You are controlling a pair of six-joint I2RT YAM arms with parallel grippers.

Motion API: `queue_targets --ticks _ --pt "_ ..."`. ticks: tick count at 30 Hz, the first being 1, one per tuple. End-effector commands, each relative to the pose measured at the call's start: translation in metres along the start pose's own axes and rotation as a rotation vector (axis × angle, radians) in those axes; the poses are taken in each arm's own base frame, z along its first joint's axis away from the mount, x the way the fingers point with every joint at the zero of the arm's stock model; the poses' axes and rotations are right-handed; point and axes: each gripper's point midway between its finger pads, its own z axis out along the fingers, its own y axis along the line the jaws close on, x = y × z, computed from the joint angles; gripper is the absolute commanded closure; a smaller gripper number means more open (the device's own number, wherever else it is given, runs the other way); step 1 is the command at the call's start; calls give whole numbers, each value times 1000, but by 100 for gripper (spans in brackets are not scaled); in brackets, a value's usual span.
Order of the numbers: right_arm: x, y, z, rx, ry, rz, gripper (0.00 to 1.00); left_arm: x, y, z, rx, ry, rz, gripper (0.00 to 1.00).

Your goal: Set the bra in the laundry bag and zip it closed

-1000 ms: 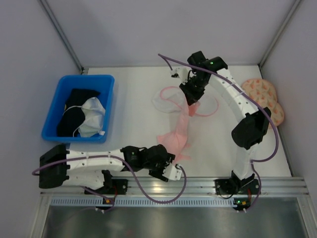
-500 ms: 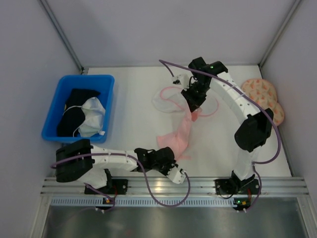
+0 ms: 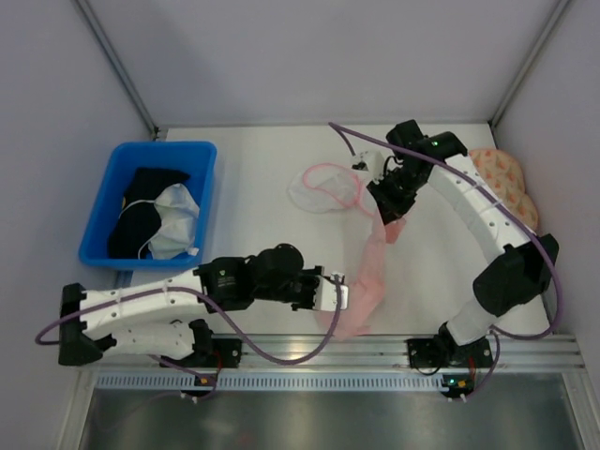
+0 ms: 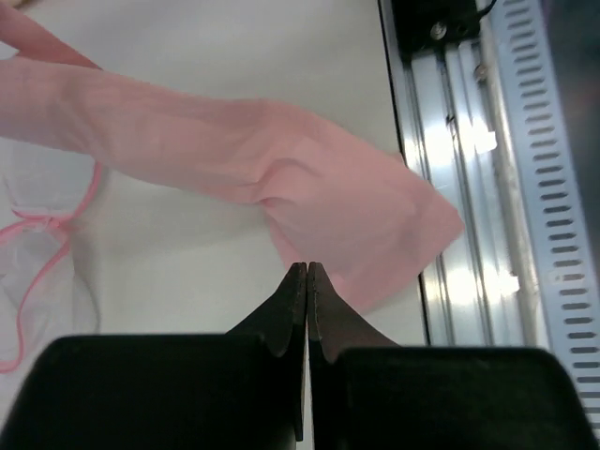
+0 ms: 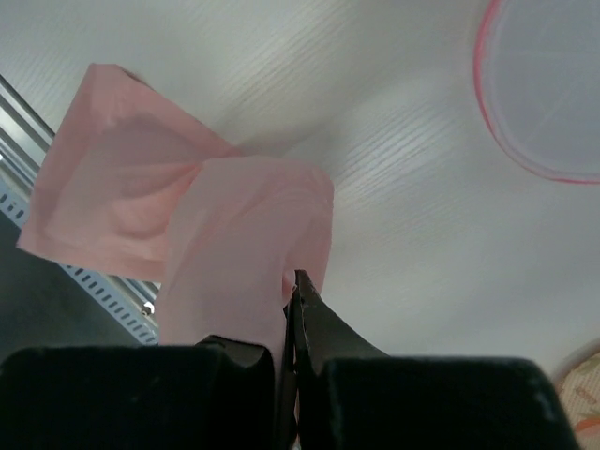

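The light-pink bra [image 3: 366, 277] hangs stretched between my two grippers, its lower end over the near rail. My right gripper [image 3: 394, 216] is shut on its upper end, and the right wrist view shows the fabric [image 5: 234, 234] pinched at the gripper's tips [image 5: 295, 278]. My left gripper [image 3: 341, 295] is shut, its tips [image 4: 307, 267] closed right on the lower edge of the bra [image 4: 328, 187]. The laundry bag [image 3: 319, 190] lies open on the table, left of the right gripper. Its pink-edged white mesh shows in both wrist views [image 4: 37, 272] [image 5: 553, 84].
A blue bin [image 3: 159, 147] with black and white garments [image 3: 155, 220] stands at the left. A peach speckled item [image 3: 506, 173] lies by the right wall, partly behind the right arm. The metal rail [image 3: 394, 347] runs along the near edge. Walls enclose three sides.
My left gripper came up from the rail to the bra's lower end and shut. My right gripper carried the upper end to the right, drawing the bra out toward the near edge.
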Motion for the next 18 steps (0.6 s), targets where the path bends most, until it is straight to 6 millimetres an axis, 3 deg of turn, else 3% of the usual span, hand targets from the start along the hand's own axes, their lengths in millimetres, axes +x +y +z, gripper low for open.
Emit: queue_targets --ticks 1,2,5,8,9,11,15,16,18 --pt "4 6 -18 17 -86 -42 100 -8 -10 -26 72 -23 -217 100" --pt "9 9 -22 16 -87 -49 100 -16 -4 -33 69 -49 -259 100" --pt "34 17 -14 -15 -48 -36 100 -12 9 -42 75 -59 -462 100" --pt "55 20 5 -35 6 -7 100 15 33 -45 50 -46 -650 100" --pt "58 19 9 -33 13 6 100 30 44 -44 25 -27 -641 100" --pt "62 17 19 -35 16 21 100 37 47 -42 9 -9 -576 100" --pt "55 7 27 -28 -3 71 100 50 28 -23 61 69 -232 60" --pt "53 4 28 -31 -5 85 100 57 4 -13 122 101 -148 57" --pt "52 -7 28 -28 -20 128 100 63 -21 -1 214 121 34 51"
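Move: The pink cloth hangs from the right gripper's shut fingers. Its loose end lies about 8 cm to the right of the left gripper, about level with it fore and aft and some 17 cm below. From the right gripper, that end is roughly 19 cm back, 7 cm left and 18 cm down. The laundry bag's middle is about 12 cm ahead and 9 cm left of the right gripper, and just as far below. Draw the right gripper back about 6 cm, sinking 5 cm and drifting right, with its fingers still shut on the pink cloth. Meanwhile swing the left gripper, shut and empty, about 7 cm forward and 5 cm left with a small rise. Then bring it back and down over the table beside the loose end, opening the fingers about halfway. ##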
